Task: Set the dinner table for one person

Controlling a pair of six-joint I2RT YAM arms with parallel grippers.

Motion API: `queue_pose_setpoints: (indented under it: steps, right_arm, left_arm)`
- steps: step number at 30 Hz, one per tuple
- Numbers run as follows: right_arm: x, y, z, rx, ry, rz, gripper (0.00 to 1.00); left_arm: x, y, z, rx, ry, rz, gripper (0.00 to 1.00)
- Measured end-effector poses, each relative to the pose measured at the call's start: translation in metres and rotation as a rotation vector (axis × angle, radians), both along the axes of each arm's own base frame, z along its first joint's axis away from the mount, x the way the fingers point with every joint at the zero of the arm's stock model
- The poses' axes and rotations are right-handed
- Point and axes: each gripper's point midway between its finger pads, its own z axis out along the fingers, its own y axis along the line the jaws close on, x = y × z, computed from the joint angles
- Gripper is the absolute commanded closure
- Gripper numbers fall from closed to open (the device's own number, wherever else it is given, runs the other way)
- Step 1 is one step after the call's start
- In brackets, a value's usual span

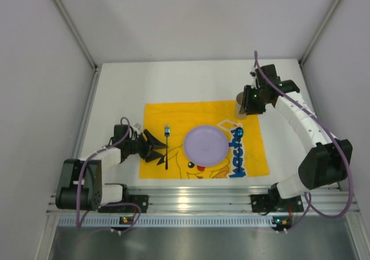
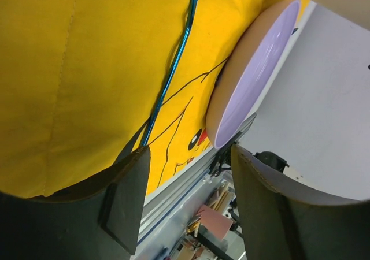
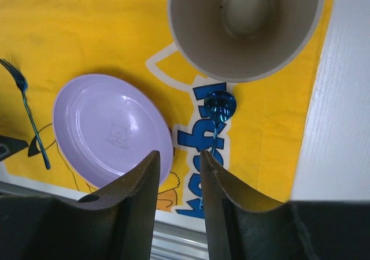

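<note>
On the white dinner table point(image 1: 115, 92) lies a yellow Pikachu mat point(image 1: 162, 117) with a purple plate point(image 1: 205, 144) at its middle. A blue fork point(image 1: 167, 146) lies left of the plate, its handle point(image 2: 173, 63) running past my left gripper point(image 2: 188, 202). That gripper point(image 1: 159, 152) stands open by the fork's handle end, with nothing between its fingers. A blue spoon point(image 3: 218, 107) lies right of the plate point(image 3: 113, 127). A beige cup point(image 3: 245, 26) stands upright at the mat's far right corner. My right gripper point(image 3: 178, 156) hovers by the cup point(image 1: 241, 107), open by a narrow gap and empty.
White side walls close in the table on the left, right and back. A metal rail point(image 1: 191, 199) runs along the near edge, just below the mat. Bare white tabletop surrounds the mat on the left, right and far side.
</note>
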Motion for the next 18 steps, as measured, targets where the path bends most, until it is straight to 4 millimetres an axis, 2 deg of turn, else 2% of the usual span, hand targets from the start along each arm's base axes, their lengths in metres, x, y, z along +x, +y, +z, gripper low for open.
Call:
queue_pose_setpoints:
  steps: [4, 5, 7, 10, 11, 14, 16, 18]
  right_arm:
    - [-0.004, -0.001, -0.006, -0.005, 0.016, 0.000, 0.64]
    - [-0.004, -0.001, -0.006, -0.006, 0.015, -0.001, 0.63]
    - [-0.005, -0.002, -0.004, -0.007, 0.008, -0.002, 0.59]
    - [-0.006, -0.003, 0.003, -0.004, -0.015, -0.005, 0.51]
    - [-0.006, -0.003, 0.007, 0.002, -0.029, -0.003, 0.43]
    - [-0.008, 0.001, 0.023, 0.031, -0.075, 0.011, 0.30]
    - [-0.007, 0.008, 0.042, 0.079, -0.128, 0.028, 0.03]
    - [-0.004, 0.019, 0.072, 0.154, -0.220, 0.065, 0.00]
  left_arm:
    - [0.004, 0.001, 0.006, 0.008, -0.011, 0.002, 0.25]
    - [0.007, 0.001, 0.011, 0.013, -0.018, 0.003, 0.16]
    - [0.020, 0.002, 0.025, 0.030, -0.052, -0.002, 0.03]
    - [0.048, 0.004, 0.057, 0.062, -0.136, -0.005, 0.02]
    - [0.058, 0.004, 0.069, 0.073, -0.171, -0.008, 0.02]
    - [0.087, 0.006, 0.102, 0.111, -0.260, -0.021, 0.02]
    - [0.107, 0.009, 0.118, 0.144, -0.296, -0.030, 0.02]
    - [0.127, 0.013, 0.130, 0.192, -0.329, -0.034, 0.02]
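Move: The fork lies on the yellow mat just under the left hand's half-open fingers, roughly 2 cm ahead, 2 cm to the right and 1 cm below; the plate's middle is about 17 cm right and 3 cm ahead. The right hand hangs above the mat: the spoon is some 10 cm back, 5 cm left and 13 cm below, the cup about 7 cm ahead, 2 cm left and 8 cm down, the plate 8 cm back and 17 cm left, 12 cm below. Off the already laid fork, the left hand climbs about 13 cm while drawing forward just as far along the mat's left side, fingers spreading fully and tipping up some 20 degrees. The right hand lingers, then late on rises about 7 cm with a slight drift left, away from spoon and cup, opening wide as its fingers tilt upward. ##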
